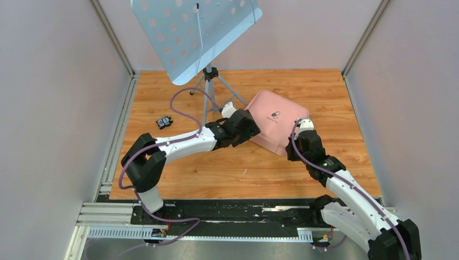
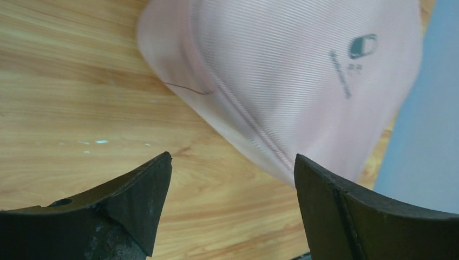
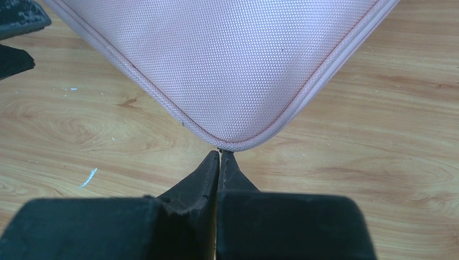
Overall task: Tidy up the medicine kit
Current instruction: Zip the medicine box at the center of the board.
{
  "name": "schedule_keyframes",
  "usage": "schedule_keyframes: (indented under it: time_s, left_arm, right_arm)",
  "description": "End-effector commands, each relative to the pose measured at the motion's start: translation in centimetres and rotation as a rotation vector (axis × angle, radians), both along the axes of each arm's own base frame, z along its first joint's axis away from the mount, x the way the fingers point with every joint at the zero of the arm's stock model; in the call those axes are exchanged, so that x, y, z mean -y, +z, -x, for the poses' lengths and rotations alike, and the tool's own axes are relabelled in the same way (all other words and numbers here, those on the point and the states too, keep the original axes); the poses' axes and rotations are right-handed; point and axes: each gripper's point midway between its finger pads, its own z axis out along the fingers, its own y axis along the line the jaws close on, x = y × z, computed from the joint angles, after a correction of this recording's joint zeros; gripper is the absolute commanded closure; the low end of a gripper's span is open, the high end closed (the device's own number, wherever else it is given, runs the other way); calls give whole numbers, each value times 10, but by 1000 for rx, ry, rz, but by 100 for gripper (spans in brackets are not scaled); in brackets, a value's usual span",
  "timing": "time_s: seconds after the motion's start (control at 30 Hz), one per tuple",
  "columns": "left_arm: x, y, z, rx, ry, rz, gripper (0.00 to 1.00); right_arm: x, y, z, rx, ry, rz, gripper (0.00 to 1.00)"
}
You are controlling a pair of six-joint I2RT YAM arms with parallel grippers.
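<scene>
The medicine kit (image 1: 273,123) is a pink soft case with a small dark pill logo, lying shut and flat on the wooden table. My left gripper (image 1: 248,123) is at its left corner. In the left wrist view the left gripper (image 2: 233,162) is open over bare wood, and the medicine kit (image 2: 303,81) lies just beyond the tips. My right gripper (image 1: 289,151) is at the kit's near corner. The right wrist view shows that gripper (image 3: 220,154) shut, its tips touching the rounded corner seam of the kit (image 3: 227,59). Nothing shows between the fingers.
A tripod stand (image 1: 208,89) with a tilted blue perforated plate (image 1: 189,32) stands behind the left gripper. A small black object (image 1: 164,122) lies on the table to the left. Grey walls close in both sides. The left gripper's fingers (image 3: 16,59) show at the right wrist view's upper left.
</scene>
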Motion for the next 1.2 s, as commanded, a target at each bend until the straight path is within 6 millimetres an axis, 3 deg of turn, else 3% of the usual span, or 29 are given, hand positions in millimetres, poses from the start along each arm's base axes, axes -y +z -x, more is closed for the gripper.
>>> schedule_keyframes:
  time_s: [0.0, 0.1, 0.23, 0.43, 0.6, 0.8, 0.93, 1.0, 1.07, 1.17]
  left_arm:
    - [37, 38, -11, 15, 26, 168, 9]
    - [64, 36, -10, -25, 5, 221, 11]
    - [83, 40, -4, -13, -10, 230, 14]
    - [86, 16, 12, -99, 5, 245, 16]
    - [97, 8, 16, -136, 14, 270, 22]
    - [114, -19, 20, -220, 16, 288, 38]
    - [113, -27, 21, -230, 33, 286, 51]
    - [110, -30, 21, -231, 42, 284, 64]
    - [109, -33, 23, -238, 44, 284, 93]
    - [106, -36, 26, -244, 41, 280, 100]
  right_arm:
    - [-17, 33, -17, 128, 45, -81, 100]
    - [-18, 32, -16, 129, 56, -80, 100]
    - [-18, 35, -15, 139, 64, -83, 100]
    - [-22, 37, -15, 137, 80, -95, 100]
    - [-28, 35, -14, 119, 97, -114, 100]
    - [-29, 33, -14, 113, 104, -111, 100]
    - [-28, 32, -13, 116, 109, -105, 100]
    - [-28, 33, -13, 119, 110, -107, 100]
    - [-28, 33, -13, 119, 110, -106, 100]
    - [-27, 32, -12, 119, 114, -99, 100]
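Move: The medicine box's front-left seam, at the spot just short of its near corner, lies about 11 cm to the left hand's right, 2 cm back and 2 cm lower. The box's middle is roughly 10 cm right and 6 cm ahead of that hand, its near corner about 16 cm right and 4 cm back, and a tripod foot some 12 cm straight ahead. From the right hand, shut at that corner, the seam spot is about 5 cm ahead and 6 cm left. The medicine box's seam near its near corner is pinched anew by the left hand: with fingers wide open it hops up about 3 cm while going right along the front-left side, some 11 cm in all, then eases slightly back and sinks onto the seam, tipping further down and rolling its left side lower, and shuts. The right hand stays at the corner, fingers still closed, drifting barely left. ##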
